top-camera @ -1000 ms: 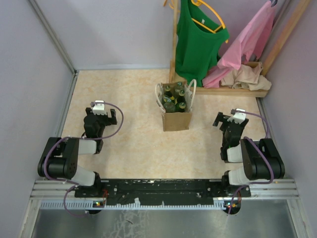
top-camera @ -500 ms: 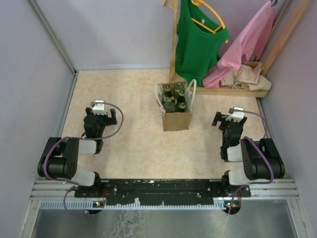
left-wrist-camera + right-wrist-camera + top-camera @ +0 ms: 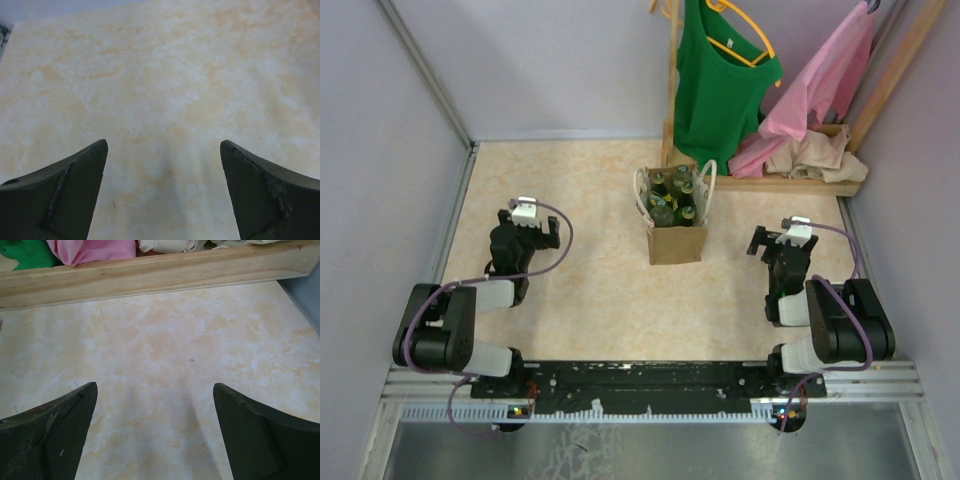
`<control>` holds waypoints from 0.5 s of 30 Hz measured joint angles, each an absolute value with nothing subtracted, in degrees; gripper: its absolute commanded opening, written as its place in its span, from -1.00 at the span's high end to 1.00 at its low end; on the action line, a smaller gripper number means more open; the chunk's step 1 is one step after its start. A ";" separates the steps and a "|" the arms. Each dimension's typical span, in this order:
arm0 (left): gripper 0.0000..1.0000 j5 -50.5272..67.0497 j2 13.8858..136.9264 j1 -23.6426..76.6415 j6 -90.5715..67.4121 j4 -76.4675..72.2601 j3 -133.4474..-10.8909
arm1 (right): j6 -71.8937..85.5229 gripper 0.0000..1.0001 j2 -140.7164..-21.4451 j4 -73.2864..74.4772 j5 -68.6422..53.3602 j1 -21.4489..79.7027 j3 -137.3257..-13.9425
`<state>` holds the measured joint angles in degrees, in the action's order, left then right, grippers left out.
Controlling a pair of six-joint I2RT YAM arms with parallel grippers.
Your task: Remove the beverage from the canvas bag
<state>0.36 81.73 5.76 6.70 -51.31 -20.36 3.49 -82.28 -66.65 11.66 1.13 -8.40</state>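
The tan canvas bag [image 3: 676,240] stands upright mid-table with its white handles [image 3: 708,180] looped up. Several green beverage bottles [image 3: 671,197] stand packed inside it, their caps showing. My left gripper [image 3: 528,222] sits low on the left, well apart from the bag. It is open over bare marbled tabletop, as the left wrist view [image 3: 164,143] confirms. My right gripper [image 3: 783,238] sits to the right of the bag, also apart from it and open, with nothing between its fingers [image 3: 155,385]. Neither wrist view shows the bag.
A wooden clothes rack stands at the back right with a green shirt [image 3: 720,85] and a pink garment [image 3: 820,85] hanging. Beige cloth [image 3: 815,155] lies on its base beam [image 3: 150,272], just ahead of my right gripper. Walls close in the table's sides.
The left arm has stretched a little forward and to the right. The right gripper has barely moved. Both grippers stay open, and the bag has not moved.
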 measured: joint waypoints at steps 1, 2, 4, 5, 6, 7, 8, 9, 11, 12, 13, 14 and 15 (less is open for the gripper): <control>-0.99 0.67 80.75 6.22 6.74 -50.00 -21.52 | 3.49 -0.98 -82.28 -66.65 11.66 1.13 -8.40; -0.99 0.91 79.75 6.76 6.70 -48.99 -22.72 | 3.49 -0.98 -82.28 -66.63 11.66 1.13 -8.40; -0.99 1.41 77.38 8.27 6.39 -46.65 -26.02 | 3.49 -0.98 -82.28 -66.63 11.66 1.13 -8.40; -0.99 1.65 76.53 8.97 6.22 -45.80 -27.62 | 3.49 -0.98 -82.28 -66.63 11.64 1.13 -8.40; -0.99 1.98 75.79 9.72 5.98 -45.10 -29.21 | 3.49 -0.98 -82.28 -66.63 11.64 1.13 -8.40; -0.99 2.39 75.09 10.55 5.74 -44.03 -31.11 | 3.49 -0.98 -82.28 -66.63 11.64 1.13 -8.40; -0.99 2.87 74.67 11.40 5.34 -43.00 -33.04 | 3.49 -0.98 -82.28 -66.63 11.64 1.13 -8.40; -0.99 3.46 74.54 12.27 4.86 -42.04 -35.03 | 3.49 -0.98 -82.28 -66.63 11.64 1.13 -8.40; -0.99 4.86 74.63 13.58 3.84 -40.01 -38.41 | 3.46 -0.98 -82.28 -66.63 11.64 1.13 -8.40; -0.99 5.85 74.85 14.17 3.20 -38.83 -40.25 | 3.46 -0.98 -82.28 -66.63 11.64 1.13 -8.40; -1.00 7.16 75.33 14.79 2.35 -36.99 -42.70 | 3.46 -0.98 -82.28 -66.63 11.64 1.13 -8.40; -1.00 8.47 76.23 15.49 1.37 -35.38 -45.54 | 3.46 -0.98 -82.28 -66.63 11.60 1.13 -8.40; -0.99 9.30 76.99 16.03 0.67 -34.04 -47.72 | 3.44 -0.98 -82.28 -66.63 11.57 1.13 -8.40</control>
<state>9.30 76.99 16.03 0.67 -34.04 -47.72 3.44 -82.28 -66.63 11.57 1.13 -8.40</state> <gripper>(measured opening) 0.998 0.990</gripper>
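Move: The canvas bag of beverages stands some 29 cm to the right of the left gripper, about level with it fore and aft, its middle near the gripper's height. The rack's left foot is close behind the bag, roughly 12 cm ahead and 28 cm right of the left gripper and about 8 cm lower. From the right gripper, the bag lies about 24 cm to the left and 4 cm ahead. Lift the empty left gripper quickly from its low spot over the table, about 18 cm up, while sweeping it some 12 cm to the right towards the canvas bag. Swing the fingers about 20 degrees clockwise to face more towards the bag, tip them slightly upward, and keep them wide open, touching nothing. ##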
